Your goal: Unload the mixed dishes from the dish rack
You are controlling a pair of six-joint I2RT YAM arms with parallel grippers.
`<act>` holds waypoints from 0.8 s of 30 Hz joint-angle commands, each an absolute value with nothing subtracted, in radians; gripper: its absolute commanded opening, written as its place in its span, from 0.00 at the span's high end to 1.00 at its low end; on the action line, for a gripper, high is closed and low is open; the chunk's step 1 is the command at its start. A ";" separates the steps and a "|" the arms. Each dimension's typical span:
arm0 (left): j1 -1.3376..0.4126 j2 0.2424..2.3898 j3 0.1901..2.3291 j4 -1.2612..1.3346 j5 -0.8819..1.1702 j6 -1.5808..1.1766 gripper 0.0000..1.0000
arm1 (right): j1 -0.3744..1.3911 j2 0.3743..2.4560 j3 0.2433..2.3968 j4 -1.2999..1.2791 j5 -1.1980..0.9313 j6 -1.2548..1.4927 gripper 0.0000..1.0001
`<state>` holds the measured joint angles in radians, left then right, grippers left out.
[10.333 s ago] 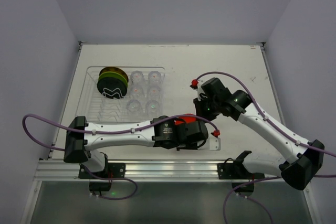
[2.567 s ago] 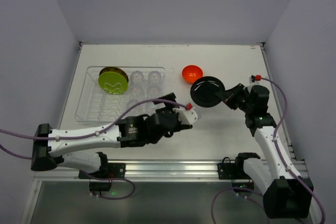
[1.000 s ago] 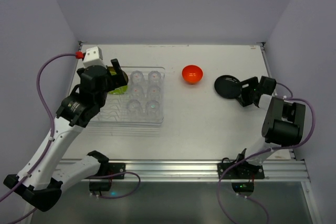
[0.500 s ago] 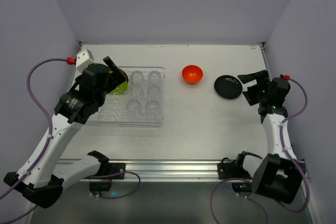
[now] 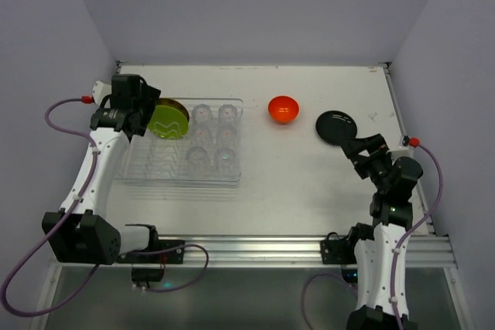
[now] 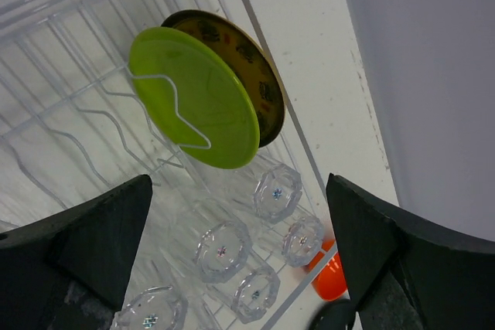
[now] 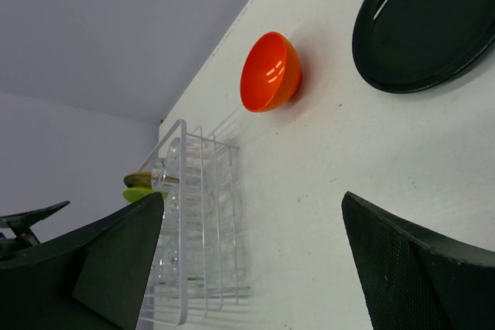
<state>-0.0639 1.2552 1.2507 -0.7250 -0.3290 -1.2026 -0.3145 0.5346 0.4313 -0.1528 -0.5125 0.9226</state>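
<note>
The clear dish rack (image 5: 178,178) sits at the left of the table. A lime-green plate (image 5: 168,120) stands upright in it, with a dark-rimmed patterned plate (image 6: 252,65) right behind. Several clear glasses (image 5: 215,135) fill its right half. My left gripper (image 5: 148,117) hovers open just left of the green plate (image 6: 197,102), with nothing between its jaws. The orange bowl (image 5: 284,109) and the black plate (image 5: 336,127) lie on the bare table. My right gripper (image 5: 362,145) is open and empty, a short way nearer than the black plate (image 7: 429,21).
Grey walls close in the table on three sides. The table's right edge rail (image 5: 407,133) runs near the right arm. Bare tabletop (image 5: 302,183) stretches between the rack and the right arm. The orange bowl (image 7: 267,71) shows beside the rack (image 7: 186,214) in the right wrist view.
The right gripper has opened and let go of the black plate, then drawn back toward the near right. The left arm has swung to the rack's far-left corner, beside the green plate.
</note>
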 commanded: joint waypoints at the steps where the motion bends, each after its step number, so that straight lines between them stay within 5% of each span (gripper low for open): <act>1: -0.020 1.325 1.232 -0.586 -0.186 -1.316 0.03 | -0.316 0.430 0.365 -0.183 -0.521 0.887 0.01; 10: -0.011 1.502 1.269 -0.543 -0.126 -1.348 0.05 | -0.316 0.327 0.322 -0.235 -0.581 0.890 0.01; 15: 0.000 1.531 1.293 -0.578 -0.193 -1.373 0.25 | -0.316 0.241 0.322 -0.288 -0.568 0.874 0.01; 24: 0.000 1.577 1.221 -0.514 -0.157 -1.439 0.40 | -0.316 0.229 0.368 -0.365 -0.557 0.819 0.01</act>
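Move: The green plate stands in the rack about 6 cm ahead of the left hand, 3 cm to its right and some 14 cm below. The patterned bowl leans close behind it, roughly 4 cm farther out, and the nearest clear glass stands about 9 cm ahead of the left hand and 15 cm to its right. From the right hand the green plate lies about 68 cm to the left, 15 cm ahead and 10 cm lower. Down and forward, the left hand dives about 8 cm towards the green plate's upper rim while reaching out some 6 cm, rolling its left side down by about 15 degrees. Most of the drop comes first; then the wide-open fingers narrow to roughly 60 percent, still not shut on the plate. The empty right hand draws back 4 cm from the black plate, sinking slightly. ##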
